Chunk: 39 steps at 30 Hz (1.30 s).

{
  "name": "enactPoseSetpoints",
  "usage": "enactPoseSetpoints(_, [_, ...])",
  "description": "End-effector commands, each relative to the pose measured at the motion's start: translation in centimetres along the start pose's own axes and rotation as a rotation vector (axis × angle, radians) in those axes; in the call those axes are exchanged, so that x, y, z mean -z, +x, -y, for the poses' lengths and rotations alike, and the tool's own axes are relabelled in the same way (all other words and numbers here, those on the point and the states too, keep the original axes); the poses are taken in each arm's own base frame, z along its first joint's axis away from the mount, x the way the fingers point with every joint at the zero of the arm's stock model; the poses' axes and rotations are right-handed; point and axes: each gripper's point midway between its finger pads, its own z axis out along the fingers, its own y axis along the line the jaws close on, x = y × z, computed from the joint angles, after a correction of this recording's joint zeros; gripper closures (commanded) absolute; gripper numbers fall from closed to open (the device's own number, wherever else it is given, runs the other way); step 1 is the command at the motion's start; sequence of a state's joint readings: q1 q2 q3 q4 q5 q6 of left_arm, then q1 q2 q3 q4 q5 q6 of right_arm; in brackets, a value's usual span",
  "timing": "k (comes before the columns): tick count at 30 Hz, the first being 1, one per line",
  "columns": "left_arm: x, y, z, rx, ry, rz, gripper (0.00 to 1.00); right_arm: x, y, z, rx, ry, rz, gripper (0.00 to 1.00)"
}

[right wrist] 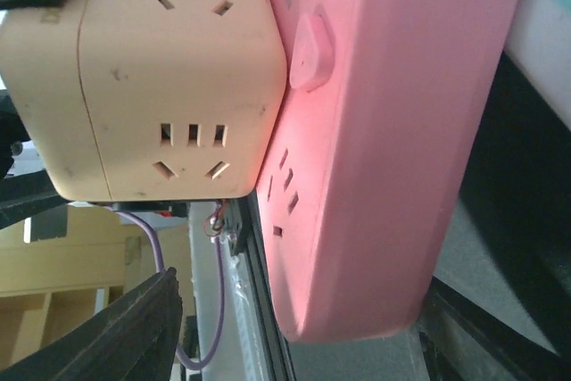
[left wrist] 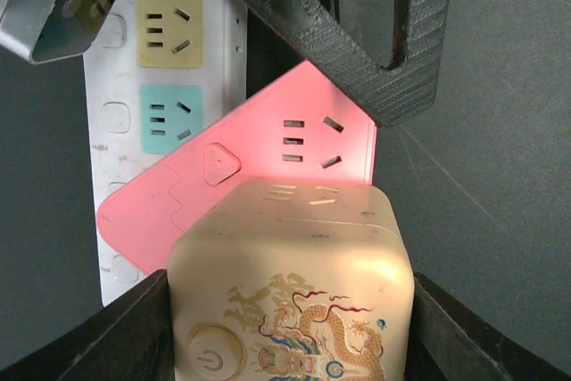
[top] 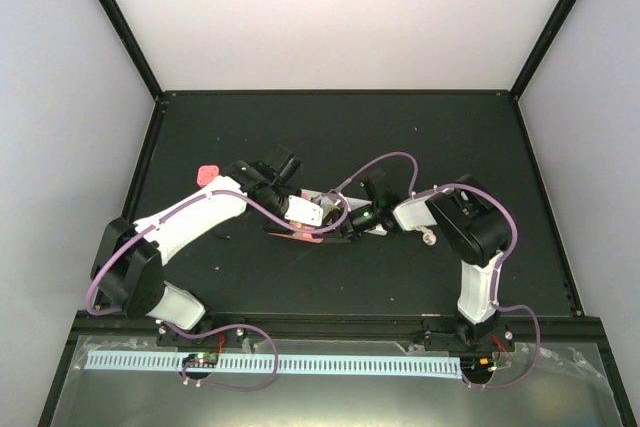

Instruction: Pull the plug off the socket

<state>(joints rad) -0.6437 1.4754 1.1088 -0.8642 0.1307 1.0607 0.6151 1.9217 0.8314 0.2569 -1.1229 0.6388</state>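
Note:
A cream cube plug (left wrist: 290, 292) with a dragon print sits between my left gripper's (left wrist: 290, 332) fingers, which press on both of its sides. One face of the cube (right wrist: 161, 78) rests against a pink power strip (right wrist: 393, 131). That pink strip (left wrist: 268, 158) lies slanted across the white socket strip (left wrist: 169, 86) with its yellow and blue outlet faces. My right gripper (right wrist: 303, 341) straddles the pink strip's end. Its left finger (right wrist: 134, 327) stands clear of the strip, so it is open. From above, both grippers (top: 300, 215) (top: 355, 219) meet at mid-table.
A small pink object (top: 207, 174) lies on the black table just beyond the left arm. A small white piece (top: 428, 238) lies near the right arm's wrist. Purple cables loop over both arms. A grey metal piece (left wrist: 53, 6) overhangs the white strip's top.

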Motion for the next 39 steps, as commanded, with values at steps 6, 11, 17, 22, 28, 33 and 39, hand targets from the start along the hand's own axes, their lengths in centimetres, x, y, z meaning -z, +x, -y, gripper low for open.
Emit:
enactPoseSetpoints(6, [0.0,-1.3,-1.7,0.004,-0.039,0.044,0.65,-0.1,-1.2,0.2,-0.055,-0.058,0.140,0.36])
enactPoseSetpoints(11, [-0.3,-1.2,-1.5,0.003,-0.028,0.040,0.66,-0.1,-1.8,1.4,-0.080,-0.015,0.178,0.35])
enactPoseSetpoints(17, [-0.3,-1.3,-1.5,0.002,-0.026,0.045,0.66,-0.3,-1.7,3.0,-0.111,0.039,0.185,0.35])
enactPoseSetpoints(22, [-0.4,-1.3,-1.5,0.003,-0.023,0.044,0.66,-0.4,-1.7,3.1,-0.106,0.036,0.185,0.42])
enactPoseSetpoints(28, [-0.5,-1.4,-1.5,0.007,-0.015,0.047,0.66,0.7,-2.3,2.9,-0.080,0.031,0.258,0.41])
enactPoseSetpoints(33, [-0.5,-1.4,-1.5,0.007,-0.016,0.048,0.66,1.2,-3.1,1.7,-0.072,-0.041,0.320,0.43])
enactPoseSetpoints(39, [-0.6,-1.4,-1.4,0.010,-0.012,0.047,0.66,1.4,-3.3,1.2,-0.073,-0.079,0.350,0.56])
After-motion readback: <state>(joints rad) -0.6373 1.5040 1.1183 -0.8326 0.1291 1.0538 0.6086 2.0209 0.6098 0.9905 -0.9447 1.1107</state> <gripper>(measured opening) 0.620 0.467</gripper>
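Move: The pink triangular socket that the right hand is closing on has its middle about 5 cm to that hand's left and 2 cm ahead, about 1 cm lower. The held cube plug sits on it, some 7 cm left, 1 cm ahead and 4 cm above the right hand. The power strip's middle lies about 4 cm ahead, 2 cm left and 3 cm below. From the left hand the socket is about 5 cm below, 2 cm right and 1 cm ahead. The right hand, its open fingers already straddling the near corner of the pink triangular socket, swings clockwise about 15 degrees while it works forward some 2.5 cm and sinks by about as much, then comes back up about a centimetre. Its fingers narrow plainly from either side of the slab but are still closing at the end, while the left hand keeps its grip on the cube plug and eases forward about 1 cm. ##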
